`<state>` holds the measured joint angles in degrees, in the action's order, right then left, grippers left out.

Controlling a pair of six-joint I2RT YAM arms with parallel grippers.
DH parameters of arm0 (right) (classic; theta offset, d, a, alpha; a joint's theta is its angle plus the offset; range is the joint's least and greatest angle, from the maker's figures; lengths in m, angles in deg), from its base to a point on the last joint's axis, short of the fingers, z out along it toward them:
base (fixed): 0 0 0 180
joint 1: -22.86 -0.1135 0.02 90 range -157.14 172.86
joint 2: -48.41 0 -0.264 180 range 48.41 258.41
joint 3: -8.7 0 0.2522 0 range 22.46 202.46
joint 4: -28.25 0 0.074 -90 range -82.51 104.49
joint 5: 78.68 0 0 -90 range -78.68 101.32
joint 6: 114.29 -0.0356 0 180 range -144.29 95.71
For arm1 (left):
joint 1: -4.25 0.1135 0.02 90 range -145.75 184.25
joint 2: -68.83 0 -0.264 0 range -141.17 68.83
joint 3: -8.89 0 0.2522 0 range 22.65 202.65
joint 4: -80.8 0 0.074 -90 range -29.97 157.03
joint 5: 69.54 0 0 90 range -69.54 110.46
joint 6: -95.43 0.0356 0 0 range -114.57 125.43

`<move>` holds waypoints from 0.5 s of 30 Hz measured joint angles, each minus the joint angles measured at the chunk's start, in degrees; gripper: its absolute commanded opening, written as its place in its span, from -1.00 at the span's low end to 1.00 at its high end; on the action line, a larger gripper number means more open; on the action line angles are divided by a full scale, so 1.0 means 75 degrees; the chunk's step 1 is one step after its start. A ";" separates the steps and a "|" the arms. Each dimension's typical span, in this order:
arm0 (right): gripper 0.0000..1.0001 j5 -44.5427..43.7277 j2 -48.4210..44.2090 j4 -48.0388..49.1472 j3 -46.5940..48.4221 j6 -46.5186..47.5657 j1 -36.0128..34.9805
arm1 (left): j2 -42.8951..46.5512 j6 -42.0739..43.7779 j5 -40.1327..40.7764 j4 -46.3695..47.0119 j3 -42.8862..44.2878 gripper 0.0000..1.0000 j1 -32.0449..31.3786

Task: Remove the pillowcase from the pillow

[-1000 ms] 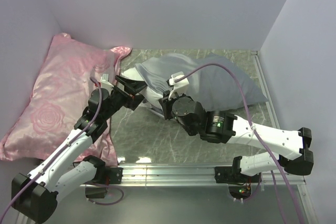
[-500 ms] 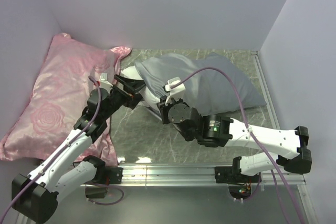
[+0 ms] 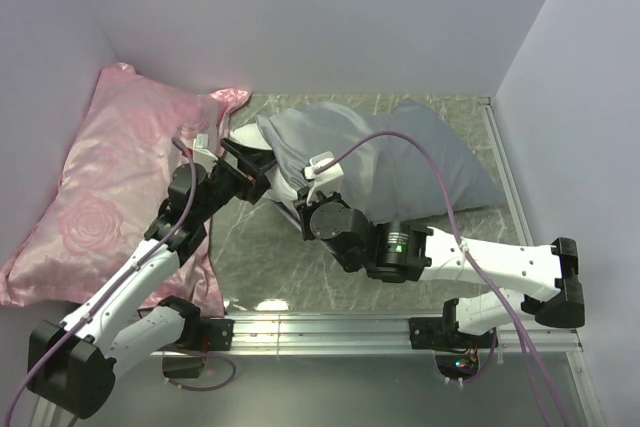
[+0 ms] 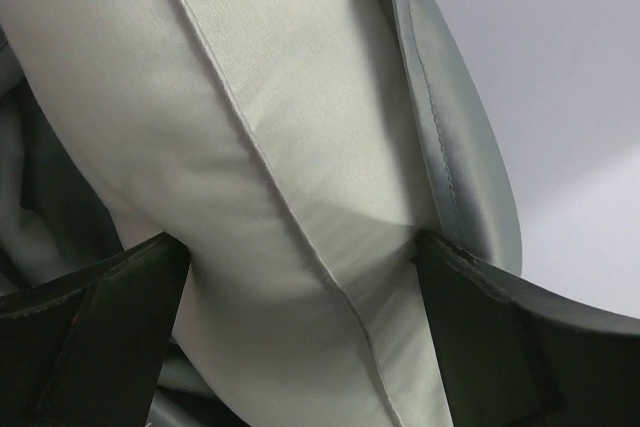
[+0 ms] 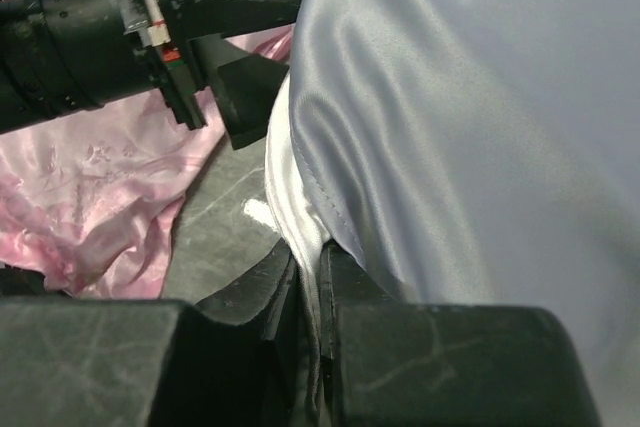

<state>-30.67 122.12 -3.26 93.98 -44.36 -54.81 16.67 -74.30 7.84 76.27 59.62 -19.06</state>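
The grey pillowcase [image 3: 400,152] covers the pillow at the back centre. The white pillow [image 3: 283,187] sticks out of its left opening. My left gripper [image 3: 252,161] stands open, its fingers [image 4: 100,337] on both sides of the bulging white pillow [image 4: 270,147], with the grey pillowcase hem [image 4: 455,167] to the right. My right gripper [image 3: 298,203] sits just near of that end. In the right wrist view my right gripper [image 5: 318,262] is shut on a fold of white pillow [image 5: 288,197], and the grey pillowcase hem [image 5: 340,217] lies against its right finger.
A pink rose-patterned satin pillow [image 3: 120,187] lies along the left wall, under my left arm, and shows pink [image 5: 100,197] in the right wrist view. Walls enclose the back and both sides. A metal rail [image 3: 320,327] runs along the near edge.
My right arm has drawn left and toward the near edge, still pinching the white fabric. My left gripper has stayed almost still at the pillow's end.
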 measured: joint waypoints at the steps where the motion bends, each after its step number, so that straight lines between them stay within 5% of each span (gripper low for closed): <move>1: -1.00 0.0003 0.0038 0.0012 0.0000 0.0003 -0.0012 | -0.0096 0.0029 -0.0061 0.0073 0.0003 0.99 0.0012; 2: -1.00 0.0006 0.0079 0.0023 0.0000 0.0003 -0.0012 | -0.0198 0.0076 -0.0128 0.0137 0.0017 0.96 0.0023; 4: -1.00 0.0032 0.0157 0.0038 0.0000 0.0009 -0.0012 | -0.0443 0.0093 -0.0274 0.0318 0.0044 0.53 0.0044; 8: -0.99 0.0160 0.0309 0.0087 -0.0003 0.0041 -0.0012 | -0.0740 0.0137 -0.0484 0.0629 -0.0003 -0.97 0.0064; 11: -0.51 0.0286 0.0423 0.0052 -0.0003 0.0058 -0.0012 | -0.0831 0.0224 -0.0635 0.0775 -0.0096 -0.99 0.0055; 12: -0.14 0.0341 0.0463 0.0052 -0.0003 0.0050 -0.0012 | -0.0836 0.0283 -0.0635 0.0801 -0.0140 -0.99 0.0058; 15: 0.25 0.0758 0.0545 0.0090 0.0044 -0.0055 -0.0052 | -0.0807 0.0484 -0.0536 0.0761 -0.0405 -0.99 0.0079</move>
<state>-24.99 126.21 -2.59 94.31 -44.78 -55.20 10.61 -70.67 3.82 81.97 56.58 -18.47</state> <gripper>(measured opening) 0.514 0.075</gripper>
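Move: The bare white end of the pillow hangs between the left hand's wide-open fingers, its seam about 1 cm ahead, 1 cm to the right and 2 cm below. The grey pillowcase hem lies roughly 2 cm ahead and 4 cm right of that hand. The right hand already pinches the pillow's white edge, with the hem some 3 cm ahead and 1 cm to its right; from it the left hand's patch lies about 9 cm ahead, 8 cm left and a shade lower. Easing forward and right by a centimetre or so while sinking, the left hand shuts on the pillow's bare end, pinching the seam, then draws it farther down, about 4 cm in all. The right hand goes left and down some 3 cm each way, keeping its pinch until late, then opens to about half and starts drawing back, letting the white edge go. ##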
